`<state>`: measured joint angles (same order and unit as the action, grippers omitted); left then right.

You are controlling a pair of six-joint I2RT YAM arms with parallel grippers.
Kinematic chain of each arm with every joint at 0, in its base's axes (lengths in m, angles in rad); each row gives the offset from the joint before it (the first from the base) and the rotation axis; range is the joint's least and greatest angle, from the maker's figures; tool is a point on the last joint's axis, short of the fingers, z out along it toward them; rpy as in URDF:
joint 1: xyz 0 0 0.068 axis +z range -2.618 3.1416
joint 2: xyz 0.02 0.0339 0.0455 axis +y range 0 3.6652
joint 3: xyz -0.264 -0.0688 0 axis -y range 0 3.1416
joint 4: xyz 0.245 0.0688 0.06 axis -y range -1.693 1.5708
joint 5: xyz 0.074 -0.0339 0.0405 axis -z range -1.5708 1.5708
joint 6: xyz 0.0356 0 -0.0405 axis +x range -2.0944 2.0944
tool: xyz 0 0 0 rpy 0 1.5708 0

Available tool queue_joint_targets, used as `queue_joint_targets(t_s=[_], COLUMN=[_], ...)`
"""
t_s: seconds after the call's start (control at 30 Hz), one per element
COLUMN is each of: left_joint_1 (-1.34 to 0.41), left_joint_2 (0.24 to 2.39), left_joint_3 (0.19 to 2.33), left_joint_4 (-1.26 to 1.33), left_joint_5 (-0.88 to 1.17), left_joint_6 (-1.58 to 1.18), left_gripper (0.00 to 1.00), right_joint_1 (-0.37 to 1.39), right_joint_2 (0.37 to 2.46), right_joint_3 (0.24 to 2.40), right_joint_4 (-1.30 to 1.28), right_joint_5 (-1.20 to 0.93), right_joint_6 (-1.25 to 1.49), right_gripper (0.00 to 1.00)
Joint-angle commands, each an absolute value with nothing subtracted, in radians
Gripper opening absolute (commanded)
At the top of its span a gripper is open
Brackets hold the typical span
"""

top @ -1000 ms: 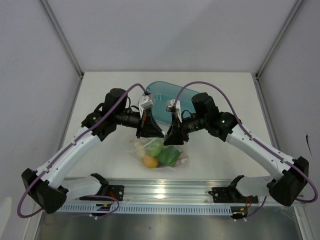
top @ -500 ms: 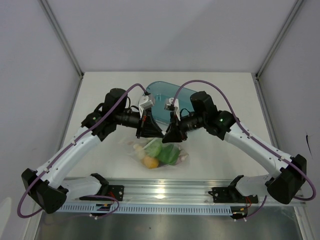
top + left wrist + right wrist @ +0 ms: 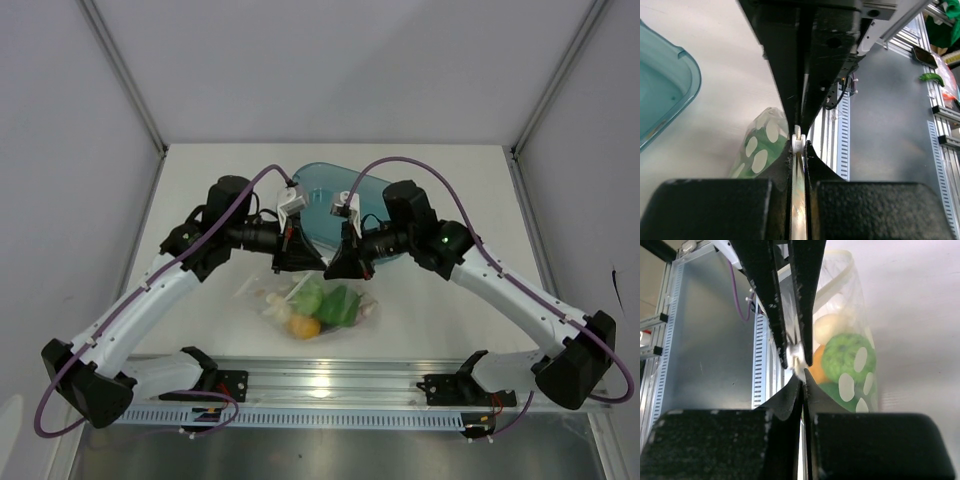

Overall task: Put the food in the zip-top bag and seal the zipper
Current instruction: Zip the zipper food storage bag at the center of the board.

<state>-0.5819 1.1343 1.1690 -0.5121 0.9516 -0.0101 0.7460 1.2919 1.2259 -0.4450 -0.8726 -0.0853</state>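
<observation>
The zip-top bag (image 3: 315, 305) hangs between my two grippers just above the table, holding a green pepper (image 3: 338, 306), a light green vegetable (image 3: 308, 296), a yellow-orange piece (image 3: 304, 326) and a white egg (image 3: 272, 300). My left gripper (image 3: 302, 264) is shut on the bag's top edge, with the thin zipper strip (image 3: 798, 200) pinched between its pads. My right gripper (image 3: 340, 268) faces it tip to tip, shut on the same edge (image 3: 803, 386). A small white piece (image 3: 796, 356) sits on the zipper between the two sets of fingertips. In the right wrist view the green pepper (image 3: 847, 357) shows through the bag.
A translucent teal tray (image 3: 322, 188) lies just behind both grippers, also seen as the teal tray (image 3: 665, 90) in the left wrist view. The aluminium rail (image 3: 330, 380) with the arm bases runs along the near edge.
My right gripper has closed on the bag's top edge beside the left one. The food in the bag has hardly moved.
</observation>
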Motion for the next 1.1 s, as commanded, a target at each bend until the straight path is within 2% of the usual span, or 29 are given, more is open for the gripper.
queue_joint_targets(t_s=[0.0,0.17,0.6,0.83,0.93,0.97,1.03,1.07], left_joint_1=[-0.569,-0.568,-0.565,-0.565,-0.563,-0.564,-0.565,-0.565], left_joint_2=[1.109,1.098,1.052,1.068,1.089,1.091,1.098,1.101], left_joint_3=[1.198,1.169,1.132,1.172,1.198,1.212,1.219,1.239], left_joint_4=[-0.514,-0.514,-0.499,-0.491,-0.511,-0.514,-0.523,-0.544], left_joint_5=[0.887,0.885,0.929,0.956,0.957,0.962,0.965,0.965], left_joint_6=[-0.035,-0.046,-0.054,-0.075,-0.069,-0.068,-0.057,-0.049], left_gripper=[0.01,0.01,0.01,0.01,0.01,0.01,0.01,0.01], right_joint_1=[0.742,0.681,0.601,0.652,0.676,0.69,0.699,0.707], right_joint_2=[1.213,1.118,1.045,1.137,1.132,1.135,1.152,1.157], right_joint_3=[1.21,1.12,1.042,1.106,1.104,1.115,1.134,1.152], right_joint_4=[-0.353,-0.172,-0.069,-0.287,-0.322,-0.34,-0.409,-0.429], right_joint_5=[-0.822,-0.782,-0.761,-0.928,-0.925,-0.917,-0.904,-0.891], right_joint_6=[-0.034,0.09,0.19,0.019,0.005,-0.026,-0.055,-0.086], right_gripper=[0.0,0.0,0.0,0.0,0.2,0.39,0.61,0.66])
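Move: The white zipper slider sits in my left fingertips, and my right fingers are already shut on the bag's zipper edge right beside it, about 2 cm to the slider's right. Below my right hand, some 20 cm down, the bagged green pepper lies roughly level with it and 3 cm to the right; the orange vegetable lies about 4 cm back and 5 cm left. The empty basket is roughly 25 cm ahead of that hand, 6 cm right and well below. My right hand, still pinching the zipper edge, pulls up and to the right, away from the slider, about 4 cm up and 3.5 cm right and a little forward, turning some 15 degrees clockwise. Then it sinks back down and draws back, opening its fingers around the edge. My left hand keeps its pinch on the slider, shifting only about a centimetre forward and back. ##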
